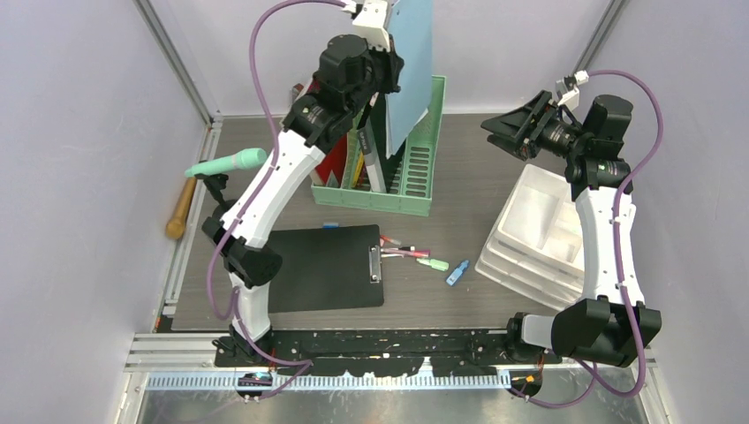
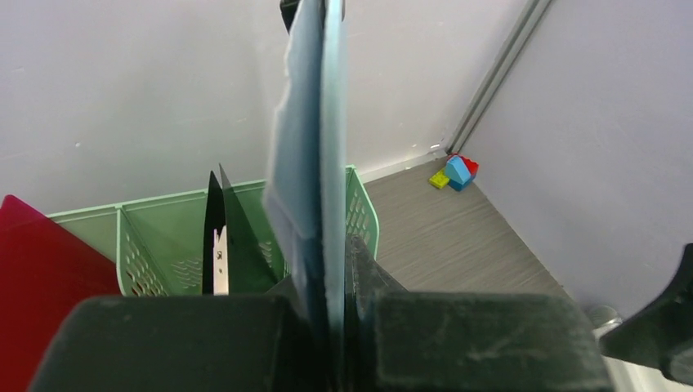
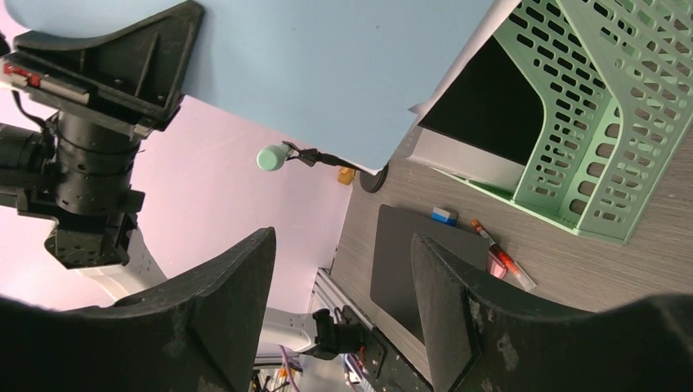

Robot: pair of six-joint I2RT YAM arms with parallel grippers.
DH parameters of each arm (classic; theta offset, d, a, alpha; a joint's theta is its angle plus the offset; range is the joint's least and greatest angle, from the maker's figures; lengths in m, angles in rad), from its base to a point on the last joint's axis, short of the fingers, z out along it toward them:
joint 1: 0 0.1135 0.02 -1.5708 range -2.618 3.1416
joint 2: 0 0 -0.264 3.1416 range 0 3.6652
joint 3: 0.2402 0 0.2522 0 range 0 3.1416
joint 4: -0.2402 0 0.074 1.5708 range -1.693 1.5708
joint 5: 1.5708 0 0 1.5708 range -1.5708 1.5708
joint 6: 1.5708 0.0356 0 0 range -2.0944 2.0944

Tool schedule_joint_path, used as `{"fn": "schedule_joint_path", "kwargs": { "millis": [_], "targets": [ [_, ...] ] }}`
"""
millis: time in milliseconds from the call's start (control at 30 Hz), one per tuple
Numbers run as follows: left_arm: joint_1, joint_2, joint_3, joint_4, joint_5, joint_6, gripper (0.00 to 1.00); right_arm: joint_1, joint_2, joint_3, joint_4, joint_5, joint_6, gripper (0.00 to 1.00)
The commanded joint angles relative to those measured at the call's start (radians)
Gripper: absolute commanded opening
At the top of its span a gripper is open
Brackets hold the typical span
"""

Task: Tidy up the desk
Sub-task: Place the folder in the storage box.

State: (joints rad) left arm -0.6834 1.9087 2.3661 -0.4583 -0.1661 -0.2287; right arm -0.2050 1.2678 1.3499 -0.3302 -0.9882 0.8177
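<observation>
My left gripper (image 1: 386,37) is raised high at the back and shut on a light blue folder (image 1: 412,62), which hangs upright over the mint-green file rack (image 1: 415,181). In the left wrist view the folder (image 2: 317,147) runs edge-on between the shut fingers (image 2: 458,343), with the rack's slots (image 2: 163,237) below. My right gripper (image 1: 510,132) is held up at the right, open and empty, pointing left towards the folder (image 3: 327,73); its fingers (image 3: 458,302) stand wide apart. The grey-brown desk (image 1: 477,181) lies underneath.
A black clipboard (image 1: 327,265), red pens (image 1: 402,252), a green highlighter (image 1: 433,263) and a small blue item (image 1: 457,272) lie on the desk. White stacked drawers (image 1: 539,230) stand at the right. The rack holds a red folder (image 2: 41,261). Toy blocks (image 2: 456,171) sit in the far corner.
</observation>
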Motion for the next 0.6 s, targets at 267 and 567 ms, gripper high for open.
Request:
{"fn": "schedule_joint_path", "kwargs": {
  "millis": [267, 567],
  "targets": [
    [-0.050, 0.053, -0.060, 0.260, -0.132, 0.028, 0.00, -0.006, -0.029, -0.019, 0.057, -0.016, 0.013, 0.68],
    [-0.068, -0.006, -0.393, 0.508, -0.159, 0.127, 0.00, -0.006, -0.030, -0.035, 0.071, -0.019, 0.019, 0.68]
  ]
}}
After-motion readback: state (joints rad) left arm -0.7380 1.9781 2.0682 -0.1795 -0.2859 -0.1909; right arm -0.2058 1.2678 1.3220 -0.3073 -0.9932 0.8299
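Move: The blue folder is already pinched upright in the left hand, bound for the storage box's free right-hand slot, whose middle lies some 5 cm ahead of the hand, 9 cm to its right and 35 cm below. At about the same height as the slot, the black folder stands roughly 5 cm ahead and straight in line, the red folder 6 cm ahead and 13 cm to the left. From the idle right hand the slot is about 15 cm ahead, 20 cm left and 25 cm down. Downward above all, about 11 cm and fastest at the end, while also drifting some 4 cm right and nearly as far forward, the left hand takes the blue folder past the black folder's right side, towards the free slot by the storage box's right wall. The shut fingers keep their pinch and the wrist turns only slightly. ##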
